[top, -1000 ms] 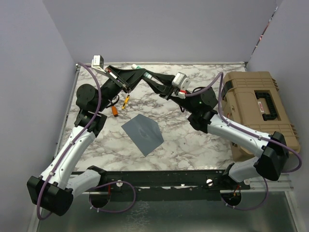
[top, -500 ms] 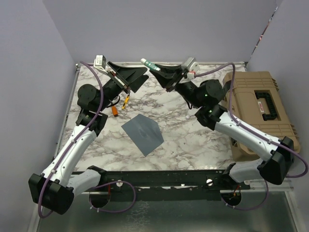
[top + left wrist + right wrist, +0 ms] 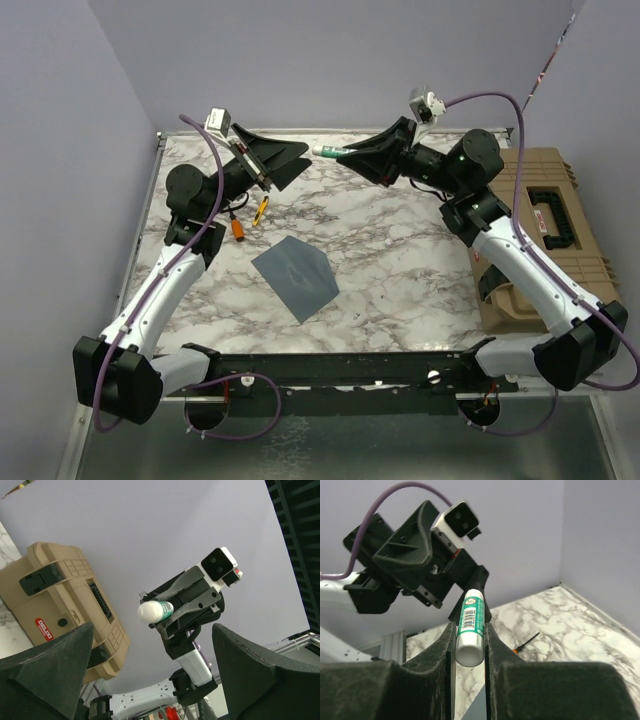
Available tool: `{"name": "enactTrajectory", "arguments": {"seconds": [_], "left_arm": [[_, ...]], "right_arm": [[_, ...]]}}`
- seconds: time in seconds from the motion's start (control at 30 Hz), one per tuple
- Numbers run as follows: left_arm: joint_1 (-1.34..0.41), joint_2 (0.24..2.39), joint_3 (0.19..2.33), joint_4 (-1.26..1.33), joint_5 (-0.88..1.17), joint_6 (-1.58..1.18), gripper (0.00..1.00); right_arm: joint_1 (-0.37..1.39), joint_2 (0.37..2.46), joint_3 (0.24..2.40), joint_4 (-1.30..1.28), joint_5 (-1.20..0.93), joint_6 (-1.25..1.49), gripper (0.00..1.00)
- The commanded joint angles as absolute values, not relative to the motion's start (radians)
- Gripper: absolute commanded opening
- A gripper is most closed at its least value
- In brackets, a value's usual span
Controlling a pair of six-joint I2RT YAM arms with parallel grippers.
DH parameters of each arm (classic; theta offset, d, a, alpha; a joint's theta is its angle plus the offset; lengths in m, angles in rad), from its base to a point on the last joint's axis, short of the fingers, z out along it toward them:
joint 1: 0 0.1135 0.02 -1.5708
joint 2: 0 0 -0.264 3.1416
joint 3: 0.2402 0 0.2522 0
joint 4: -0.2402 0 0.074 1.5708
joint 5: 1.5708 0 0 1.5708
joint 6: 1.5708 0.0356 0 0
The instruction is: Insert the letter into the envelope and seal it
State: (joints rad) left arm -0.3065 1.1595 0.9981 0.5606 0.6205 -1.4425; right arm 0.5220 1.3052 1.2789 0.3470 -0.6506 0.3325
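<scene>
The grey-blue envelope point(image 3: 296, 276) lies flat on the marble table, in the middle towards the front, and a corner of it point(image 3: 477, 710) shows far below the right jaws. The letter is out of view. A green-and-white glue stick point(image 3: 328, 151) point(image 3: 471, 620) point(image 3: 152, 611) is held high above the back of the table. My right gripper point(image 3: 352, 155) point(image 3: 470, 630) is shut on it, its tip pointing left. My left gripper point(image 3: 285, 160) point(image 3: 153, 625) faces it from the left, raised, wide open, holding nothing, a short gap away.
A tan hard case point(image 3: 540, 230) point(image 3: 65, 595) fills the table's right side under the right arm. Two small orange-handled tools point(image 3: 240, 225) point(image 3: 260, 208) lie at the back left below the left gripper. Purple walls close the left, back and right.
The left gripper opened and let go of the glue stick. The right gripper, still shut on it, pulled away to the right.
</scene>
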Motion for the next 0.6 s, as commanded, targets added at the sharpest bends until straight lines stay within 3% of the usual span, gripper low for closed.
{"name": "enactTrajectory", "arguments": {"seconds": [0.0,0.07,0.13,0.37,0.57], "left_arm": [[-0.298,1.169,1.008,0.604,0.706,-1.467,0.99],[-0.298,1.173,1.007,0.606,0.728,-1.474,0.97],[-0.298,1.176,1.007,0.606,0.743,-1.485,0.89],[-0.299,1.183,1.0,0.612,0.78,-1.534,0.48],[-0.299,1.181,1.007,0.614,0.792,-1.549,0.44]], "right_arm": [[0.515,1.342,1.344,0.267,-0.873,0.365,0.01],[0.515,1.36,1.351,0.284,-0.9,0.382,0.01],[0.515,1.379,1.361,0.288,-0.922,0.389,0.0],[0.515,1.423,1.379,0.331,-0.954,0.372,0.01],[0.515,1.451,1.396,0.365,-0.945,0.363,0.01]]}}
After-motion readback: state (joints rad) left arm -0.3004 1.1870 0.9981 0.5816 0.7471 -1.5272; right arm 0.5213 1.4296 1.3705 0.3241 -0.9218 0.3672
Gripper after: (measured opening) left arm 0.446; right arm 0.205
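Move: The left hand stands wide open, and the glue stick's middle lies about 3 cm ahead, 7 cm right and a little above it, the white end reaching back to the fingertips. The right hand still grips the stick; the left gripper it is being taken to is some 9 cm left and 2 cm back, roughly level. About 42 cm below the left hand lie the envelope, straight underneath, and the yellow cutter, some 14 cm ahead and 10 cm left. Keeping its grip, the right hand feeds the white end of the glue stick in between the left fingers, going about 2.5 cm left, 2 cm down and a little less back while turning some 15 degrees counter-clockwise. The left hand eases back about 1.5 cm, slightly right and down, turning a little clockwise, and its fingers narrow from wide open to a bit under half around that end without clamping shut on it. ##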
